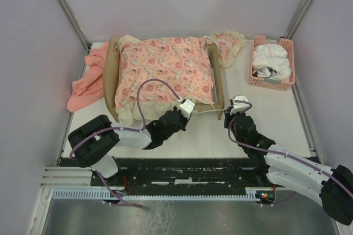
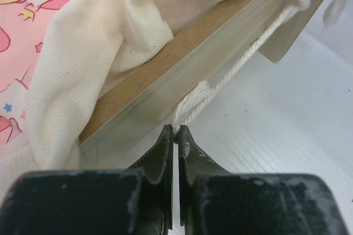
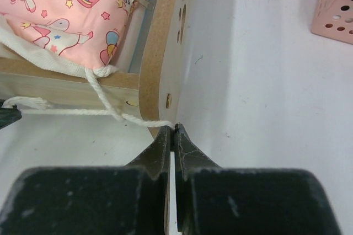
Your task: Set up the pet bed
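Note:
The pet bed (image 1: 110,75) stands mid-table, its light-wood frame filled by a pink unicorn-print cushion (image 1: 165,69) with a cream underside (image 2: 83,80). A white cord (image 1: 207,110) runs along the bed's near rail (image 2: 182,75). My left gripper (image 1: 187,108) is shut on the frayed end of the cord (image 2: 190,100) right at that rail. My right gripper (image 1: 238,101) is shut on the other end of the cord (image 3: 110,111), at the near corner of the paw-print headboard (image 3: 165,42). Between the two grippers the cord is stretched fairly taut.
A salmon-pink cloth (image 1: 88,78) lies against the bed's left end. A small frilled pink pillow (image 1: 229,44) sits behind the bed's right corner. A pink plastic basket (image 1: 286,67) holding white cloths stands at the back right. White walls enclose the table.

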Available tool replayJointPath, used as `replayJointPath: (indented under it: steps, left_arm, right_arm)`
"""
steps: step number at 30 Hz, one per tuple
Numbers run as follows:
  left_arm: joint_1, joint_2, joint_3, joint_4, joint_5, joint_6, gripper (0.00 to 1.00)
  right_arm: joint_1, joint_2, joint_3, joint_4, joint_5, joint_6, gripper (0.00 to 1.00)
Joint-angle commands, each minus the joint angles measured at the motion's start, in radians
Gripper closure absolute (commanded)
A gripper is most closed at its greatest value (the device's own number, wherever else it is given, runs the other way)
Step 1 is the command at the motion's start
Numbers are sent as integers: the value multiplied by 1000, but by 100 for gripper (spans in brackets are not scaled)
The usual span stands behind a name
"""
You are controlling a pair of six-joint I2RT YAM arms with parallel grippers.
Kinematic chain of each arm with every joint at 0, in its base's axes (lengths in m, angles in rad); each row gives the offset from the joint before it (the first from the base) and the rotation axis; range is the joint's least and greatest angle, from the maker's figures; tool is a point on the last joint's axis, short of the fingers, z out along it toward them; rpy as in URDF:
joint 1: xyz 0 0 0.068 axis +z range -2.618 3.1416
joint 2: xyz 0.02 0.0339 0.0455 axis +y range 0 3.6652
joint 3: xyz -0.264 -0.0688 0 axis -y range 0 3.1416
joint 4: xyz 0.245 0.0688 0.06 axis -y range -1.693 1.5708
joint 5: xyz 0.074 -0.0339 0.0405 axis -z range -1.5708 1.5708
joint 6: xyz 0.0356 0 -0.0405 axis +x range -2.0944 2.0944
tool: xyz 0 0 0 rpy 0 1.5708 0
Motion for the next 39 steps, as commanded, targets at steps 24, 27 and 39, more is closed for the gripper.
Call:
replayJointPath:
  steps: [24, 27, 39]
  left_arm:
    - [1, 37, -10, 5, -240, -160, 97]
    - [1, 39, -5, 5, -215, -179, 97]
    - [-54, -68, -29, -74, -9, -314, 37]
  right_arm:
    - [-77, -108, -21, -86, 216, 188, 98]
    - [-77, -90, -32, -101, 163, 212, 98]
    - [-77, -203, 132, -493, 25, 295, 44]
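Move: Each hand already pinches one end of the white cord, drawn taut past the bed frame's near right corner. The knot lies about 10 cm right and 2 cm ahead of the left hand, near its height; from the right hand it is roughly 4 cm left, 1 cm ahead. The end panel's near edge sits some 2 cm left, 1 ahead and 2 below the right hand; the cover's corner is 5 cm left, 4 ahead. Fingers open off both taut cord ends as left hand eases 2 cm back-down, right 3 cm right-down. ##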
